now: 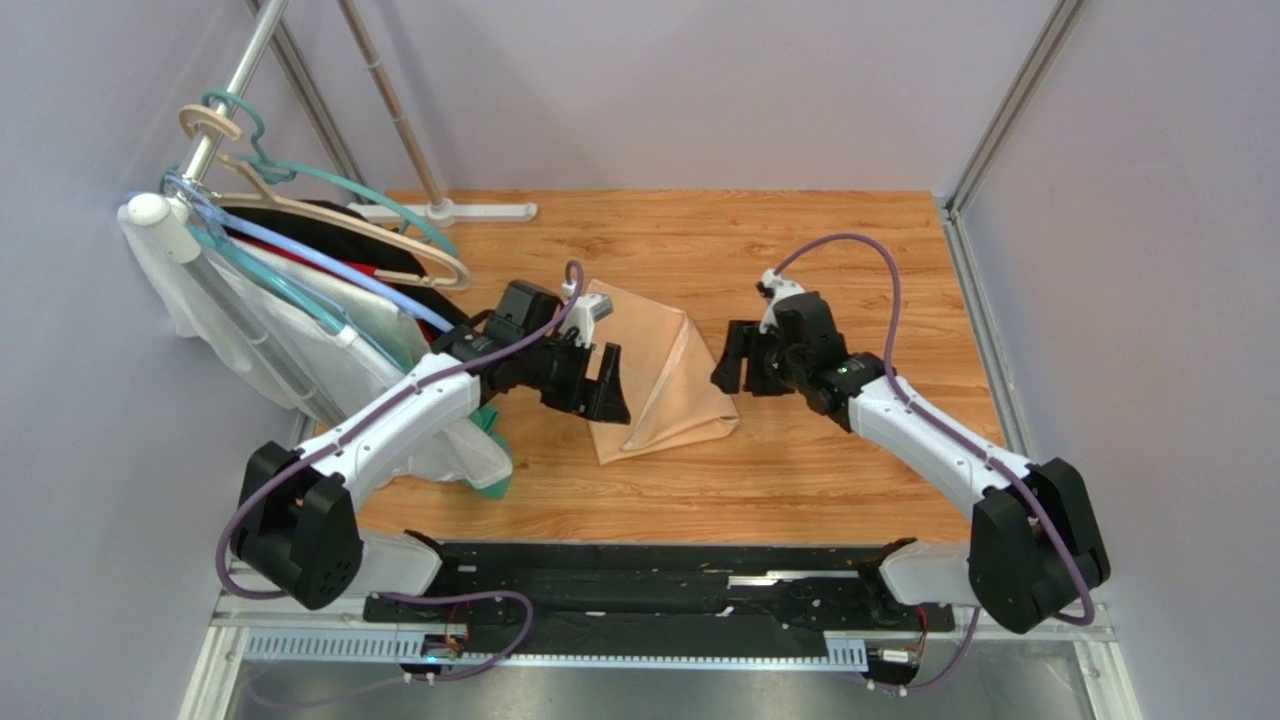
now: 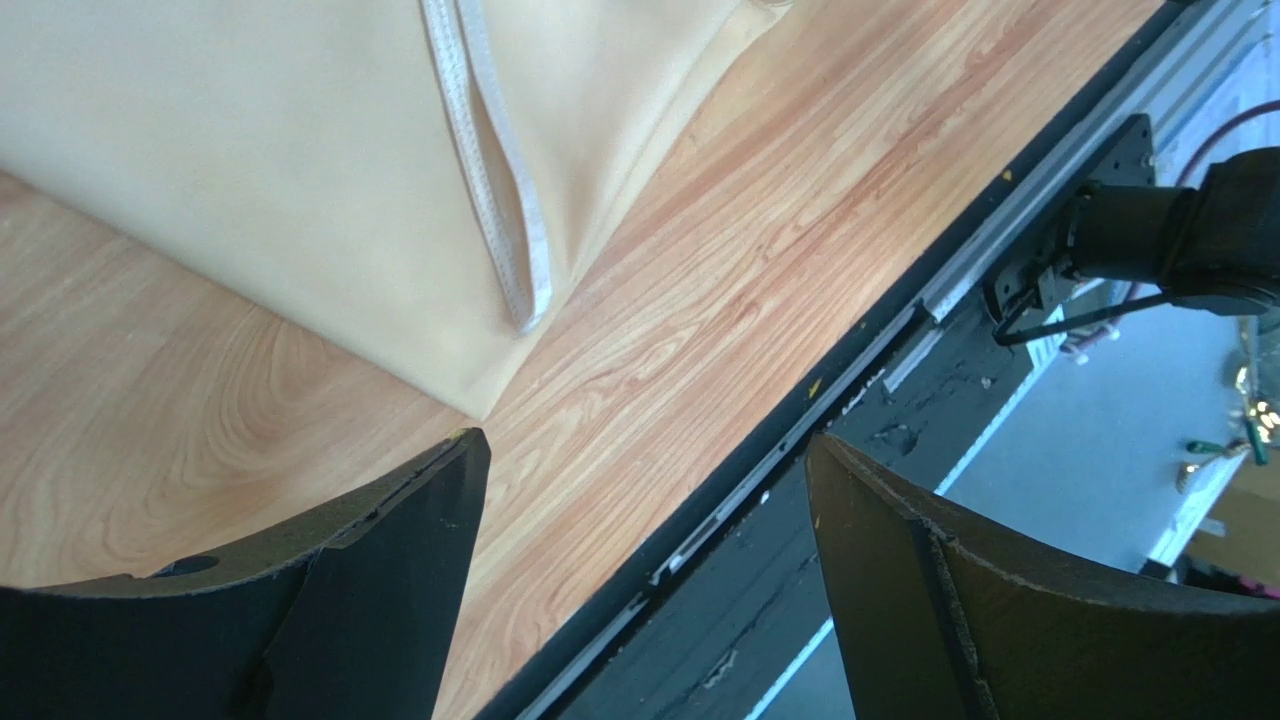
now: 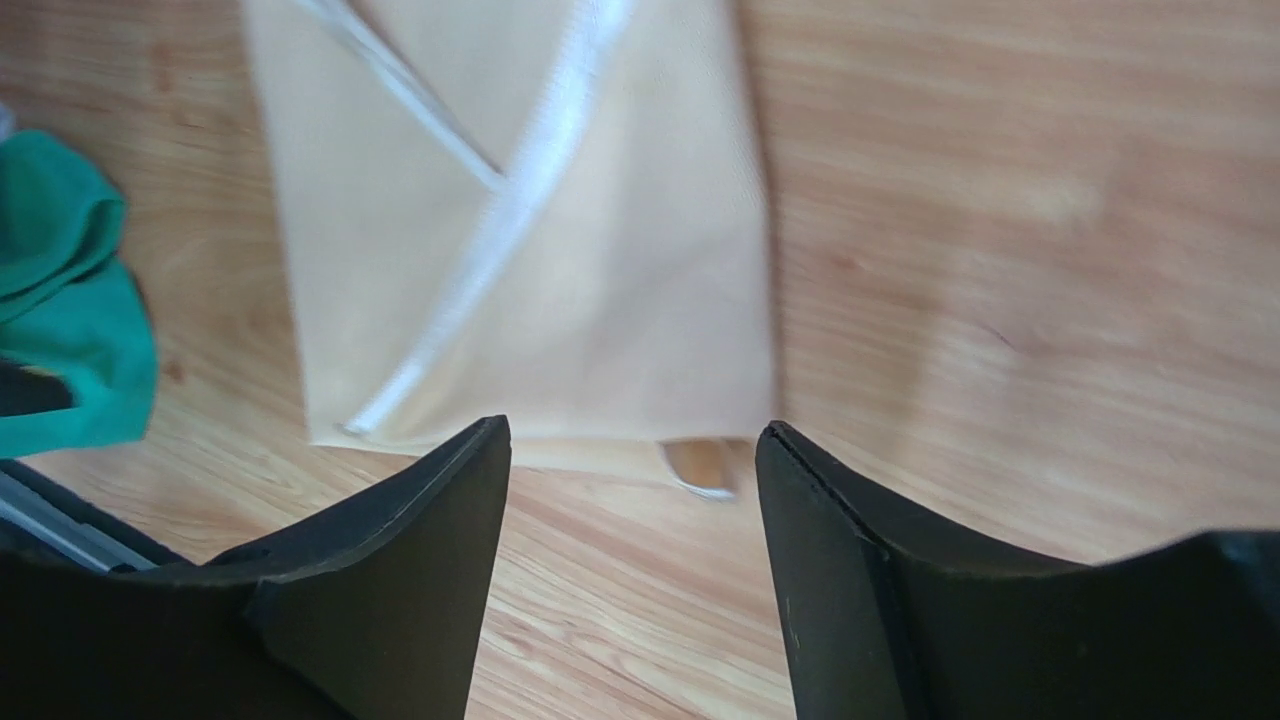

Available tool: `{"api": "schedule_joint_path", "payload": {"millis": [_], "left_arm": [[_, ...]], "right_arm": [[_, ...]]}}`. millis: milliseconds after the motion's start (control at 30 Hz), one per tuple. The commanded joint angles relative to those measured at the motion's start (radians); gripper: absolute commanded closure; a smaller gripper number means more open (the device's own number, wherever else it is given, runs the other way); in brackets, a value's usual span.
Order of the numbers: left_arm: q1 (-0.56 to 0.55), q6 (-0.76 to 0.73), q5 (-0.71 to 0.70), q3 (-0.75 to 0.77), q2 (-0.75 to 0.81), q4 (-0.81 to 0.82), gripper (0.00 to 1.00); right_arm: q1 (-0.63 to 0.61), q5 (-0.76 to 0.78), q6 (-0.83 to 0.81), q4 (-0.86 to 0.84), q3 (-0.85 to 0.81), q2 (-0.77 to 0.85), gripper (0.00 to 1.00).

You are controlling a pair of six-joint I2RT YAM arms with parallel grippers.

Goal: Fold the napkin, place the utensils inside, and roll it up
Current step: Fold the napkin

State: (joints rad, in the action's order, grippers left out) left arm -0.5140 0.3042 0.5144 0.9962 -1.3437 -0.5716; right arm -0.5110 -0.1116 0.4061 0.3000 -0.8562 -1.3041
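Observation:
The pale peach napkin (image 1: 661, 375) lies folded flat into a wedge at the middle of the wooden table, its white hems (image 2: 489, 165) crossing the top layer. My left gripper (image 1: 597, 387) hovers at its left edge, open and empty; in the left wrist view the napkin (image 2: 271, 150) lies beyond the left gripper (image 2: 646, 438). My right gripper (image 1: 730, 360) stands just right of the cloth, open, holding nothing. In the right wrist view the napkin (image 3: 601, 270) lies just ahead of the right gripper (image 3: 633, 426), and a small open fold with a white hem shows at its near edge. The utensils are not in view.
Garments on hangers (image 1: 301, 300) hang from a rack pole (image 1: 226, 105) at the left, with a green cloth (image 1: 489, 458) (image 3: 60, 300) on the table below them. A black rail (image 1: 646, 578) (image 2: 902, 330) runs along the near edge. Grey walls close in the table.

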Motion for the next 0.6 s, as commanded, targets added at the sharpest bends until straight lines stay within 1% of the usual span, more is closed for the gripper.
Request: {"api": "schedule_joint_path", "payload": {"millis": [0, 100, 233, 400, 567], "left_arm": [[-0.095, 0.055, -0.105, 0.093, -0.057, 0.001, 0.13], [-0.148, 0.108, -0.129, 0.107, -0.115, 0.038, 0.13], [-0.188, 0.131, -0.169, 0.133, -0.182, 0.055, 0.13], [-0.207, 0.145, -0.238, 0.136, -0.209, 0.059, 0.13], [-0.207, 0.165, -0.307, 0.09, -0.216, 0.085, 0.12]], "right_arm": [[0.097, -0.146, -0.012, 0.053, 0.068, -0.012, 0.33], [0.127, -0.206, -0.003, 0.021, 0.088, -0.035, 0.33], [0.155, -0.26, 0.008, -0.039, 0.126, -0.079, 0.32], [0.183, -0.289, 0.005, -0.123, 0.157, -0.13, 0.32], [0.192, -0.336, 0.011, -0.208, 0.143, -0.207, 0.33]]}}
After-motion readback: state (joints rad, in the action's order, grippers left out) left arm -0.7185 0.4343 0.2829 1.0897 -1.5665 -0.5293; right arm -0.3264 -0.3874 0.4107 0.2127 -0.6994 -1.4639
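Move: The front edge of the napkin's folded stack, at its middle, lies about 5 cm back, 5 cm right and 12 cm below the left hand. The napkin's seam end lies 5 cm straight back of that hand, and the front left corner some 7 cm back and 2 cm left. From the right hand the front right corner is roughly 5 cm back, 1 cm right and 10 cm below; the seam end is 7 cm back and 13 cm left. Lower both open grippers together towards the napkin's front side. Drop the right one about 8 cm, easing a little right and back onto its front right corner, and tip its fingers some 15 degrees steeper. Swing the left one about 5 cm right over the napkin, then down as far, fingers tilting further down. Keep both open, without closing on the cloth. ##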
